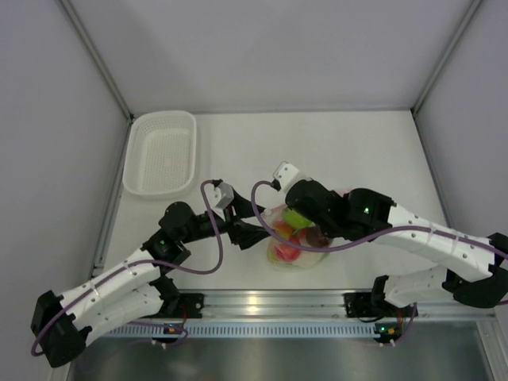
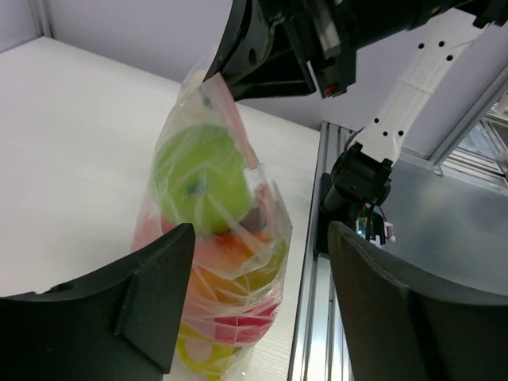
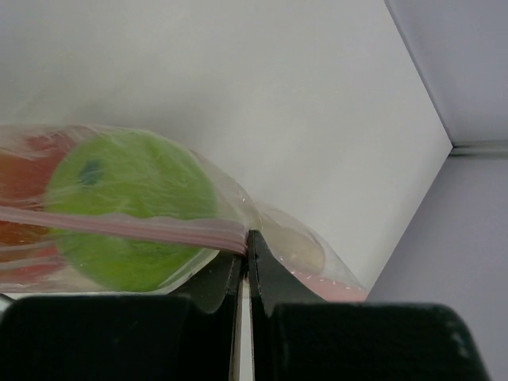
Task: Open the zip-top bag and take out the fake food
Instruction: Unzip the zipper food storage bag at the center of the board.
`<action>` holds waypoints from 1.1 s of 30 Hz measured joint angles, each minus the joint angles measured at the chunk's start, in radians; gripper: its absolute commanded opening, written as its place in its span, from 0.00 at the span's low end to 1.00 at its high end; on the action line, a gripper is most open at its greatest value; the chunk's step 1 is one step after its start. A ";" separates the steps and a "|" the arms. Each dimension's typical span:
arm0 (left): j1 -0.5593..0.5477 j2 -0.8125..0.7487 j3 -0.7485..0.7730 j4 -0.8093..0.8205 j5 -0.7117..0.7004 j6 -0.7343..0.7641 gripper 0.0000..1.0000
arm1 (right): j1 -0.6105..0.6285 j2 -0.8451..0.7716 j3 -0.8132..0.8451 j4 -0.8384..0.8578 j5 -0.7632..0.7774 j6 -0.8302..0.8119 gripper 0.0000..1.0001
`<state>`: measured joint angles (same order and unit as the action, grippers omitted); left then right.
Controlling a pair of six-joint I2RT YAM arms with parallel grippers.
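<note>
The zip-top bag (image 1: 295,238) is clear and crinkly and hangs upright near the table's front edge, full of fake food (image 2: 214,238): a green fruit on top, orange, red and yellow pieces below. My right gripper (image 3: 248,258) is shut on the bag's pinkish zip strip (image 3: 135,228) and holds the bag up by it. In the top view it (image 1: 295,208) sits just above the bag. My left gripper (image 2: 258,262) is open, with its fingers on either side of the bag's lower half; whether they touch it I cannot tell. In the top view it (image 1: 262,232) is at the bag's left side.
A white perforated basket (image 1: 161,152) stands at the far left of the table. A metal rail (image 1: 262,303) runs along the table's front edge just below the bag. Grey walls close in the left, back and right sides.
</note>
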<state>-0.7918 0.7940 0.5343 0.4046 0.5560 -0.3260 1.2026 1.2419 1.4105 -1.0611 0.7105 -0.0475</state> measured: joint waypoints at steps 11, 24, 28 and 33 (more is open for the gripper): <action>-0.036 0.049 -0.018 0.069 -0.130 0.034 0.60 | -0.001 -0.034 -0.018 0.020 -0.001 0.007 0.00; -0.056 0.099 -0.018 0.129 -0.116 0.008 0.20 | -0.012 -0.059 -0.044 0.043 -0.005 0.007 0.00; -0.058 0.099 -0.018 0.132 -0.117 0.003 0.00 | -0.015 -0.062 -0.050 0.050 -0.015 0.007 0.00; -0.059 0.121 -0.011 0.137 -0.109 0.003 0.00 | -0.026 -0.085 -0.069 0.084 -0.062 -0.006 0.44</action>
<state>-0.8505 0.9154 0.5232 0.5419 0.4465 -0.3229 1.1770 1.1568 1.3411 -0.9768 0.6487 -0.0536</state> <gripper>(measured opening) 0.015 0.355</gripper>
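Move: The slider at the near end of the zip strip is about 3 cm to the left hand's right, 2 cm ahead and a touch lower. The green fruit in the bag lies some 8 cm right of that hand, 1 cm ahead and 6 cm down; the red food 5 cm right, 8 cm back and 10 cm down. From the right hand, already pinching the strip farther along, the slider is roughly 9 cm left and 4 cm back. Easing right and forward, about 2 cm each way, and dipping 1 cm, the left hand brings its half-closing fingers over the zip strip, then shuts them fully so the tips pinch it right at the slider. The right hand stays nearly in place, pinching the strip farther along, tilts about 5 degrees and only at the very end starts to part its fingers. ##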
